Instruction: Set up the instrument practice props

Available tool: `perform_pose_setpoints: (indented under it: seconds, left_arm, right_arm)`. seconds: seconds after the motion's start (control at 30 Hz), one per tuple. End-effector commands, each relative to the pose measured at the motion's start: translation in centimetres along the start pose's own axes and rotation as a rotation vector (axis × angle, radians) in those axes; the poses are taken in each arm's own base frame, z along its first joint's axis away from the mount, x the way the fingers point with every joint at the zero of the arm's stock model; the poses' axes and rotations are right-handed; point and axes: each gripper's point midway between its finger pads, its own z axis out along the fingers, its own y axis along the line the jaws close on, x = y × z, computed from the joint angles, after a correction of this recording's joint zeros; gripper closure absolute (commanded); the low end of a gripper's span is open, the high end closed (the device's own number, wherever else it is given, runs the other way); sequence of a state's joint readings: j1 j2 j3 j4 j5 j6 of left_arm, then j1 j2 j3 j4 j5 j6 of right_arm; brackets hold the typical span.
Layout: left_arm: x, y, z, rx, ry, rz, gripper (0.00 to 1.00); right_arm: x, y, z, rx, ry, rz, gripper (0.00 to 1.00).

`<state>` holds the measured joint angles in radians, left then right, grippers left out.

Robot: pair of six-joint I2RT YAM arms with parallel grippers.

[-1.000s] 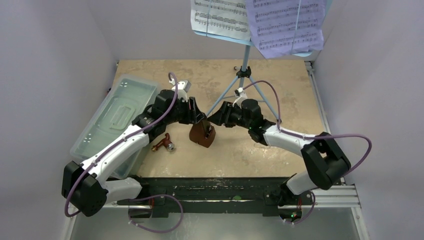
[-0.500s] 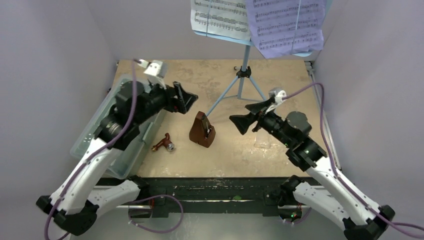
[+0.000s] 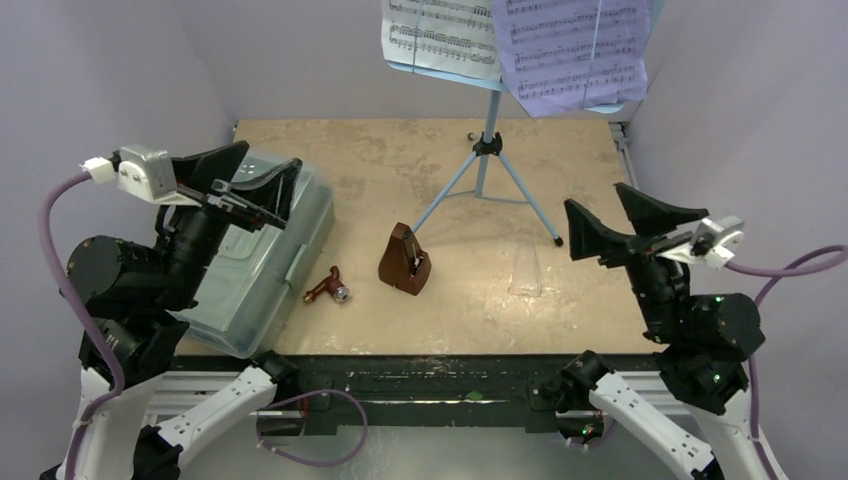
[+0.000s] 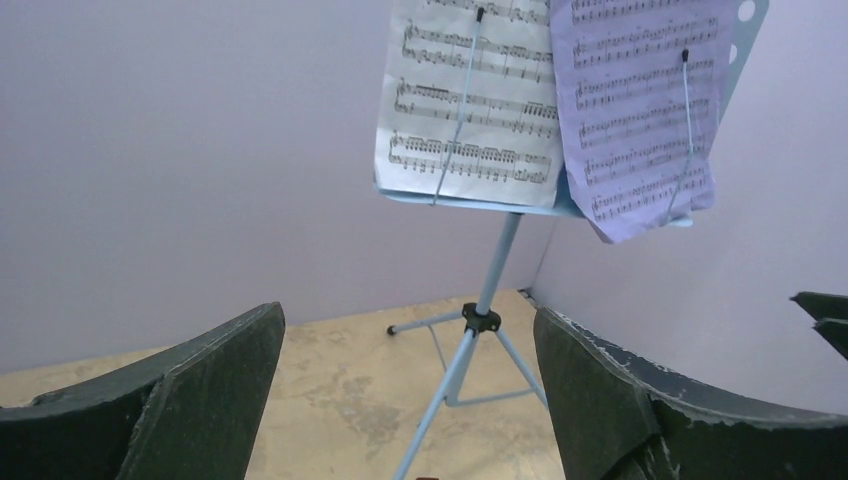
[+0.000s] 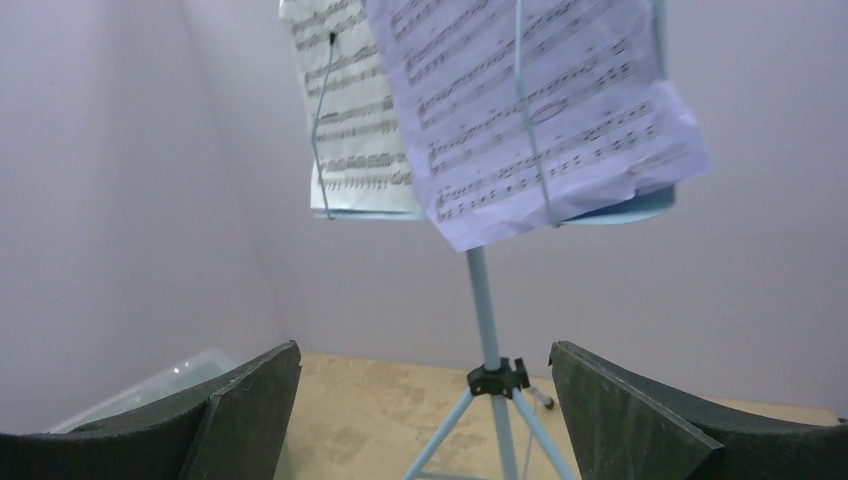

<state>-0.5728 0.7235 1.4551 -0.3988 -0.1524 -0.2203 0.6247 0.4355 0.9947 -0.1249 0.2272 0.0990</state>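
Observation:
The light-blue music stand (image 3: 489, 112) stands at the back of the table, with a white page (image 3: 440, 35) and a lilac page (image 3: 575, 55) on its desk. The brown pyramid metronome (image 3: 404, 260) stands upright mid-table. Its clear cover (image 3: 525, 270) lies on the table to its right. My left gripper (image 3: 273, 154) is raised over the left side, open and empty. My right gripper (image 3: 592, 195) is raised at the right, open and empty. Both wrist views look between wide jaws at the stand (image 4: 497, 265) (image 5: 482, 300) and its pages.
A large clear lidded box (image 3: 255, 255) lies along the table's left edge under my left gripper. A small brown key-like part (image 3: 328, 288) lies between the box and the metronome. Lilac walls close in the table on three sides.
Both grippers were closed in on the metronome. They have opened and pulled back up and outward to their own sides. The metronome stays where it was.

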Motion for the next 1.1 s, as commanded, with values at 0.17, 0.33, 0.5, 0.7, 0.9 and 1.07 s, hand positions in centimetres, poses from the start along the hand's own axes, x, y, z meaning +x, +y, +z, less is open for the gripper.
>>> perform_pose_setpoints:
  seconds: [0.17,0.33,0.5,0.7,0.9,1.07]
  left_arm:
    - [2.1,1.9,1.0,-0.108,0.081,0.033,0.02]
    - [9.0,1.8,3.0,-0.117,0.285,-0.022,0.03]
    - [14.4,1.3,3.4,-0.092,0.421,-0.065,0.03]
    - [16.2,1.1,3.3,-0.078,0.466,-0.071,0.03]
    - [16.5,1.3,3.2,-0.084,0.480,-0.051,0.03]
    - [17.1,1.4,3.1,-0.085,0.490,-0.049,0.03]
  right_arm:
    - [7.9,-0.8,2.5,0.118,0.185,0.139,0.01]
    - [19.0,1.5,5.0,0.088,0.388,0.323,0.01]
    - [26.5,3.9,6.4,0.038,0.531,0.450,0.01]
    - [31.9,7.4,7.9,-0.105,0.643,0.560,0.01]
    - [34.4,8.9,8.3,-0.158,0.702,0.610,0.01]
    - [35.2,9.9,7.7,-0.204,0.737,0.631,0.01]
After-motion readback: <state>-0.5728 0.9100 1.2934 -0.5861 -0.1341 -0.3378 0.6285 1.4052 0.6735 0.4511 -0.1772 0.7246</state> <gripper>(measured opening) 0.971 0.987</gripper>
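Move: The metronome stands about 11 cm ahead of the right hand, some 28 cm to its left and 38 cm below it; from the left hand it is about 11 cm ahead, 17 cm to the right and 45 cm down. The brown pipe lies 16 cm left of the metronome and 4 cm nearer. The stand's left foot is about 9 cm beyond the metronome, straight behind it, and the clear cover lies level with it, 26 cm to its right. Swoop the open right gripper down about 30 cm, left and forward to the upper part of the metronome, tipping the fingers down some 50 degrees and swinging them counter-clockwise, and stop close beside it without closing. Meanwhile lower the open left gripper about 15 cm, drifting forward and right towards the metronome, tipped down, then hold it high. ##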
